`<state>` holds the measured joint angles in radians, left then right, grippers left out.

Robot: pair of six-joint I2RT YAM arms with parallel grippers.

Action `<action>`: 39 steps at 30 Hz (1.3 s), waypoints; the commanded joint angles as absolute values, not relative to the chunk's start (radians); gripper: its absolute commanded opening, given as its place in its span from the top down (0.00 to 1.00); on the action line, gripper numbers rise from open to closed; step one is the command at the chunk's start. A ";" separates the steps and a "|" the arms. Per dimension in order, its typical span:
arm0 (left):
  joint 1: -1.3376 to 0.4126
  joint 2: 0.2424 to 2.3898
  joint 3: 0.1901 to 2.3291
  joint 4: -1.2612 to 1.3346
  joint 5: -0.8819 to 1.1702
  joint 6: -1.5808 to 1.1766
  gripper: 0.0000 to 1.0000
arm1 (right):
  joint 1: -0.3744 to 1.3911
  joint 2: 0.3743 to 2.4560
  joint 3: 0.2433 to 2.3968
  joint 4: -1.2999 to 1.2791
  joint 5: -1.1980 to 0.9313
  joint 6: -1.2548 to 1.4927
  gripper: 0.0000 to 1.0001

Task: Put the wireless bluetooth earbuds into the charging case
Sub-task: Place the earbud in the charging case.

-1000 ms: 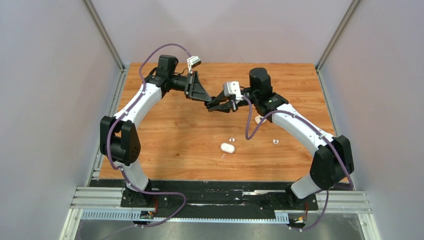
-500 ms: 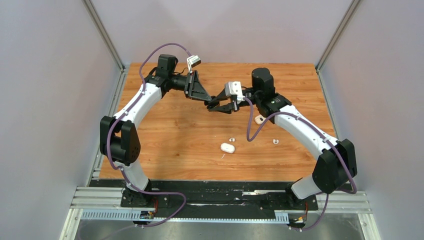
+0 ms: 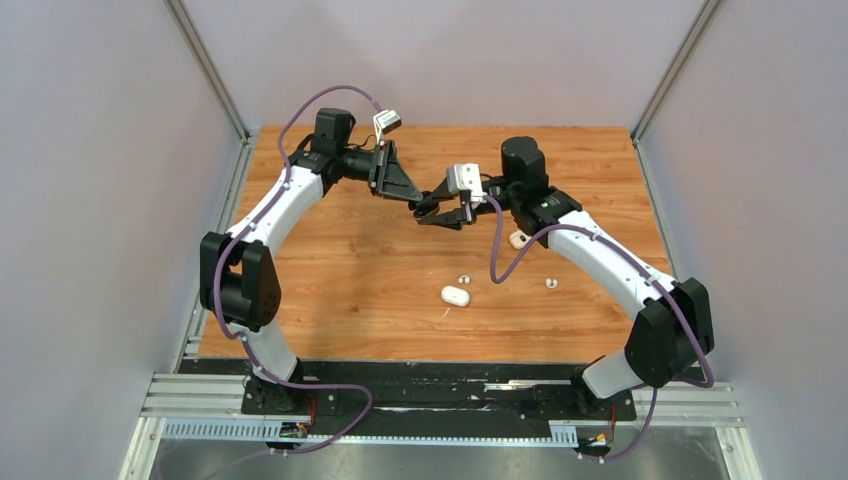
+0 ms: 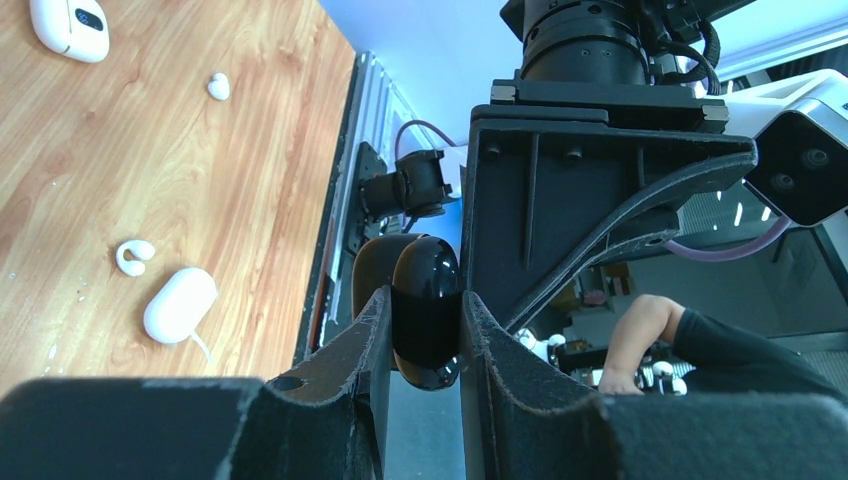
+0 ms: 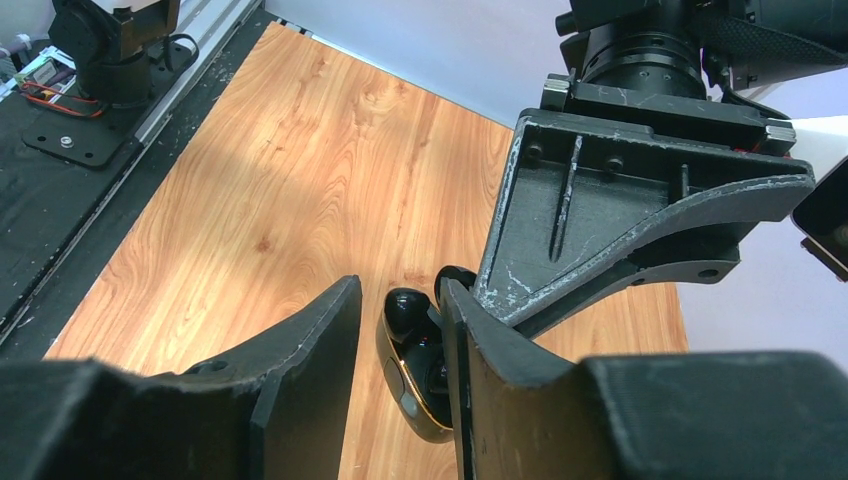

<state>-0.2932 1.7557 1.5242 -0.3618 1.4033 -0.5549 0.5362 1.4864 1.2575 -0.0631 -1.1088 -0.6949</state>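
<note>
My left gripper (image 4: 425, 300) is shut on a glossy black charging case (image 4: 425, 320), held in the air above the table's far middle. In the right wrist view the case (image 5: 425, 385) stands with its lid open, and a black earbud (image 5: 408, 310) sits in it. My right gripper (image 5: 400, 290) is open around the case: its right finger lies against the case, its left finger stands apart from it. From above, both grippers meet tip to tip, left gripper (image 3: 416, 203) and right gripper (image 3: 430, 214). Two white earbuds (image 3: 463, 279) (image 3: 551, 283) lie on the wood.
A white case (image 3: 455, 296) lies on the table near the front middle, and another (image 3: 518, 240) lies under my right forearm. The left wrist view shows the same white case (image 4: 180, 305), a white earbud (image 4: 134, 255) and a further white case (image 4: 70, 25).
My right gripper's jaws have widened at the black case. The right wrist and elbow shifted slightly to the right. The left arm has not moved.
</note>
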 commanded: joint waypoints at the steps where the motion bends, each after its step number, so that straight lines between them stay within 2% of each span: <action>1: -0.301 1.712 1.519 -0.348 1.438 -0.558 1.00 | 0.541 1.465 1.314 -0.028 -1.098 -0.724 0.61; 9: -0.301 1.719 1.519 -0.348 1.436 -0.557 1.00 | 0.541 1.449 1.386 -0.025 -1.112 -0.664 0.55; 16: -0.301 1.722 1.519 -0.353 1.435 -0.547 1.00 | 0.522 1.451 1.405 -0.034 -1.050 -0.423 0.29; 20: -0.301 1.721 1.528 -0.396 1.427 -0.503 1.00 | 0.493 1.472 1.419 -0.156 -1.060 -0.378 0.16; 21: -0.301 1.722 1.531 -0.422 1.424 -0.476 1.00 | 0.490 1.477 1.419 -0.183 -1.060 -0.378 0.11; 22: -0.301 1.722 1.536 -0.432 1.420 -0.463 1.00 | 0.488 1.478 1.415 -0.199 -1.062 -0.378 0.01; 39: -0.305 1.703 1.554 -0.529 1.389 -0.345 1.00 | 0.495 1.581 1.433 -0.241 -1.066 -0.342 0.00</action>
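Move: My left hand already grips the open black charging case at its fingertips, the case's middle some 2 cm to that hand's right and 1 cm back. From my right hand the case lies about 2 cm left and 1 cm below. Down on the table, roughly 29 cm under my right hand, the white oval case sits some 5 cm right and 3 cm back, and the white square case about 20 cm right and 11 cm ahead. I lift my right fingertips about 5 cm up off the black case, then spread the half-closed fingers fully, sink some 7 cm again and ease about 2 cm forward and a little right, tipping the hand about 25 degrees. My left hand keeps its pinch on the case and lowers it by some 2 cm, drawing slightly back. ##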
